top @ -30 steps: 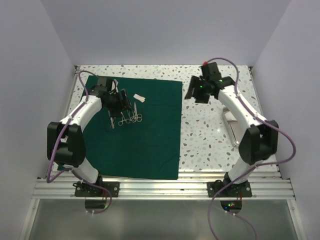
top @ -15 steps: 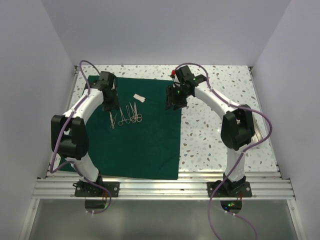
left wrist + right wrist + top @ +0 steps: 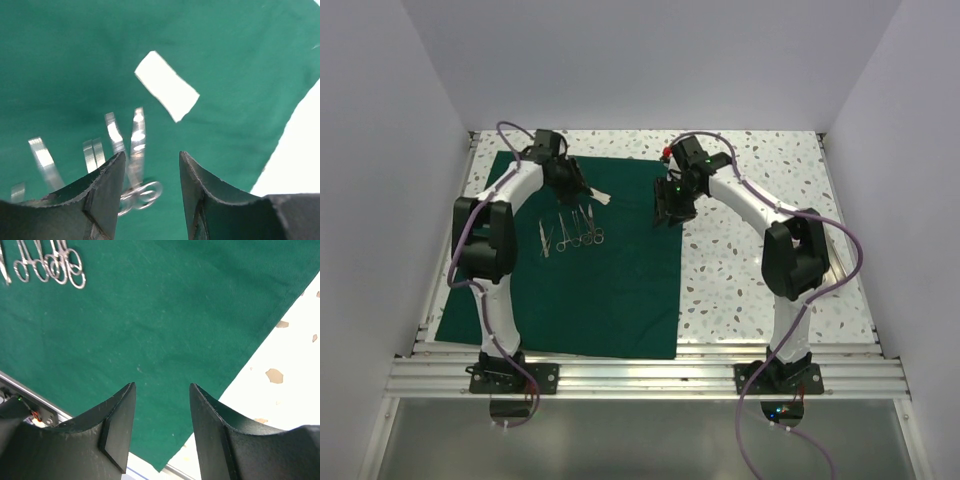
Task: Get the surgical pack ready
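The surgical pack [image 3: 610, 290] is a dark green cloth spread flat on the table, also seen in the left wrist view [image 3: 60, 60] and the right wrist view [image 3: 150, 315]. Several steel instruments [image 3: 570, 234] [image 3: 114, 142] [image 3: 47, 265] lie in a row on its far half, with a white gauze piece [image 3: 598, 196] [image 3: 166, 86] just beyond them. My left gripper [image 3: 576, 186] [image 3: 151, 155] hovers open over the cloth between the gauze and the instruments, holding nothing. My right gripper [image 3: 668, 212] [image 3: 162, 386] is open and empty above the cloth's right edge.
The speckled white tabletop [image 3: 750, 260] [image 3: 290, 365] shows to the right of the cloth and in a strip at the far side. An aluminium rail [image 3: 640, 375] runs along the near edge by the arm bases. White walls close in the left, right and back.
My right arm swung left from above the bare table to the cloth's right edge. My left gripper moved away from the instruments to the far side, then right toward the gauze.
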Available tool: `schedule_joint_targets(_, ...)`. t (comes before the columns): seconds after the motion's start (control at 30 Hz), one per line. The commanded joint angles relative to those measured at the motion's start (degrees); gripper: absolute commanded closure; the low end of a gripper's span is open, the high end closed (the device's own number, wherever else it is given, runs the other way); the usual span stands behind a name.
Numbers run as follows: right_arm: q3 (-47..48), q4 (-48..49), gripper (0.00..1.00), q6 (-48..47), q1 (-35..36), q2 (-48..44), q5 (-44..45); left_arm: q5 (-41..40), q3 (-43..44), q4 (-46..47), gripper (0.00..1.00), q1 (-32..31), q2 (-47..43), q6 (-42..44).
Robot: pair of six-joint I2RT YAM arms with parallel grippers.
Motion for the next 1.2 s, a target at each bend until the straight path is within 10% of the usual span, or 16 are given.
schedule_joint_targets(0.0, -1.48, -0.46, 0.49, -0.67, -0.11, -2.37, -1.72, 8.14, 1.59, 6.96, 0.49, -0.53, 2.38, -10.89)
schedule_joint_targets(1.17, -7.55, 3.76, 0.50, -0.85, -0.55, -5.01, -3.31, 9.72, 0.11, 14.51, 0.52, -1.68, 11.79, -28.56)
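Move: The small folded white strip lies on the cloth some 5 cm ahead of the left hand, 6 cm to its right and about 8 cm below. At that same table level, the scissors are about 4 cm back and 4 cm to the right, the middle clamp 5 cm back and 1 cm right, the left clamp 6 cm back and 4 cm left. From the right hand, the strip is roughly 15 cm ahead, 17 cm left and 12 cm down. The white strip is what the left hand closes in on: it goes about 6 cm right and 4 cm down, edging forward too, quick at first and then easing. Its wrist turns some 30 degrees, swinging the half-open fingers to point more to the right, and they come close over the strip's near end. The empty right hand sinks and draws back a couple of centimetres, fingers still half open. ##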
